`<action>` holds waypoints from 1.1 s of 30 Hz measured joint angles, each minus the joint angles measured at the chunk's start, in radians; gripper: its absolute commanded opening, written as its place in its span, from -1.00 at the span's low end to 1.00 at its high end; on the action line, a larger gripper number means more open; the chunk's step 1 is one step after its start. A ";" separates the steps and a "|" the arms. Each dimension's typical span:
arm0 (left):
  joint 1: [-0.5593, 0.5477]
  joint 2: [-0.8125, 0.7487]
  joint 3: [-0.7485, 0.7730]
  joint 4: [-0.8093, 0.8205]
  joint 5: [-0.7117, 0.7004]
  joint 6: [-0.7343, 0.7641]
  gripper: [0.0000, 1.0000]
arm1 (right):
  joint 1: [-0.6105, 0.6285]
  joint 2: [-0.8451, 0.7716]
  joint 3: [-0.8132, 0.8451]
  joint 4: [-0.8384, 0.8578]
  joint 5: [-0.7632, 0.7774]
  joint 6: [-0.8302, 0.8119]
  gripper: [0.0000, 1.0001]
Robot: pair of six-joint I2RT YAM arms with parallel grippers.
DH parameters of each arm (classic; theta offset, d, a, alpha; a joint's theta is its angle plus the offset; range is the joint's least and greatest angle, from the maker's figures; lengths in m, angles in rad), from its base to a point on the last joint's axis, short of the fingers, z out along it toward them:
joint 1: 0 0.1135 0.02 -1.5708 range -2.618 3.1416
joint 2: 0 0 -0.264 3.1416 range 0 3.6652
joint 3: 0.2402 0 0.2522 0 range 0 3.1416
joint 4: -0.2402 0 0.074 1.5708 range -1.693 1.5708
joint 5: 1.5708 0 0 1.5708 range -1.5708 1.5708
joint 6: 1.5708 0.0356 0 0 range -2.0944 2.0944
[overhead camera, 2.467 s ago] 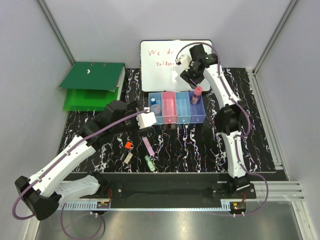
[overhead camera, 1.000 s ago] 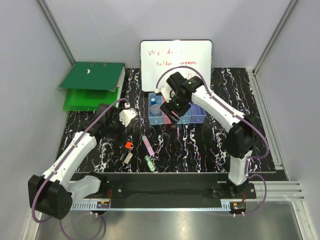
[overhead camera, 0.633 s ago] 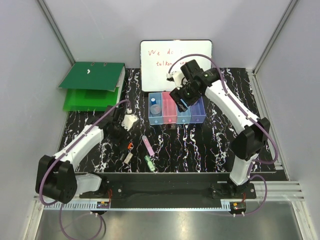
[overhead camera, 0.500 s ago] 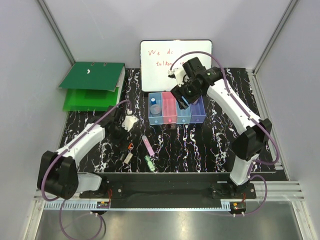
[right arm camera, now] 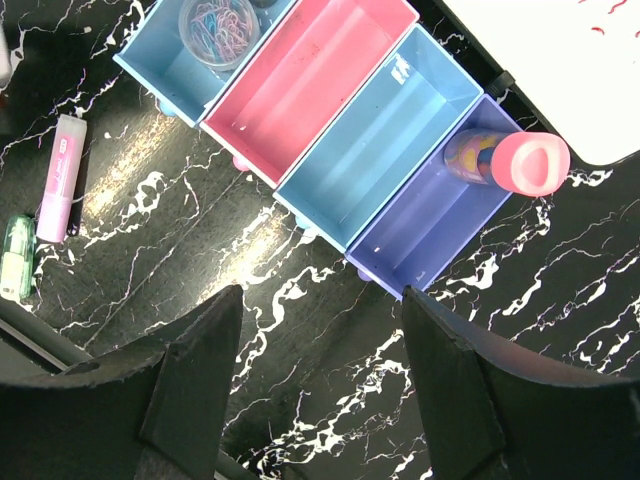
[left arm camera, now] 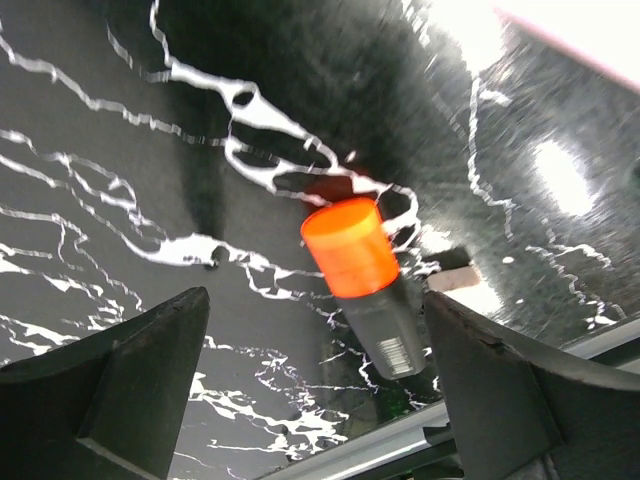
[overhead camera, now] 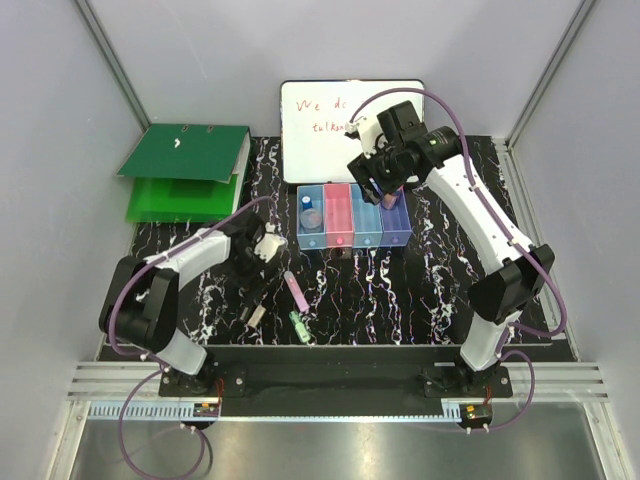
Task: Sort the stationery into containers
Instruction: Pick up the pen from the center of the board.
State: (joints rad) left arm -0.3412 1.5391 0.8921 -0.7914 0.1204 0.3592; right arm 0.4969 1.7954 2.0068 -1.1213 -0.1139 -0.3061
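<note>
The four joined bins (overhead camera: 352, 238) stand mid-table. In the right wrist view the first light blue bin (right arm camera: 165, 68) holds a clear tub of coloured clips (right arm camera: 218, 25); the pink bin (right arm camera: 310, 85) and second blue bin (right arm camera: 380, 140) look empty. The purple bin (right arm camera: 425, 235) holds the pink-capped tube (right arm camera: 510, 165). My right gripper (right arm camera: 320, 385) is open and empty, high over the bins' front. My left gripper (left arm camera: 315, 390) is open, with the orange-red piece (left arm camera: 350, 245) lying between its fingers. The lilac stick (overhead camera: 296, 291), green clip (overhead camera: 297, 325) and grey-white block (overhead camera: 254, 315) lie on the table.
A whiteboard with red writing (overhead camera: 352, 115) lies behind the bins. A green ring binder (overhead camera: 185, 170) lies at the back left. The table top is black marble-patterned, with a metal rail along the near edge.
The right gripper was open just above the pink-capped tube in the purple bin; the tube still stands in it and the gripper is empty. The left gripper pulled back from the bins to the orange-red piece.
</note>
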 measured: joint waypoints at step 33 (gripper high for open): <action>-0.041 0.118 0.080 -0.029 -0.054 -0.024 -1.00 | -0.003 0.000 0.077 0.011 0.019 0.000 0.44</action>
State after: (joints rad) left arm -0.3824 1.6569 0.9718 -0.8207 0.0662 0.3355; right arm 0.4938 1.7954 2.0834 -1.1107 -0.0952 -0.3065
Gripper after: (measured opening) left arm 0.343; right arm 0.722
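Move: The left hand is low over the orange-capped black pen, whose middle is about 1 cm to its right, 1 cm back and 2 cm below. The eraser block lies some 4 cm back and 3 cm right of the left hand. The pink glue stick is about 12 cm right and 2 cm ahead, the green bottle 13 cm right and 6 cm back. From the right hand the pen is roughly 27 cm left, 16 cm back and 25 cm down. The open left fingers shut on the pen and pinch it just behind the orange cap, after the hand sinks about 1 cm around it and eases a little to the right; they then keep their grip, the hand edging slightly forward and up at the end. The empty right hand rises about 3 cm over the tray, its fingers staying open. ##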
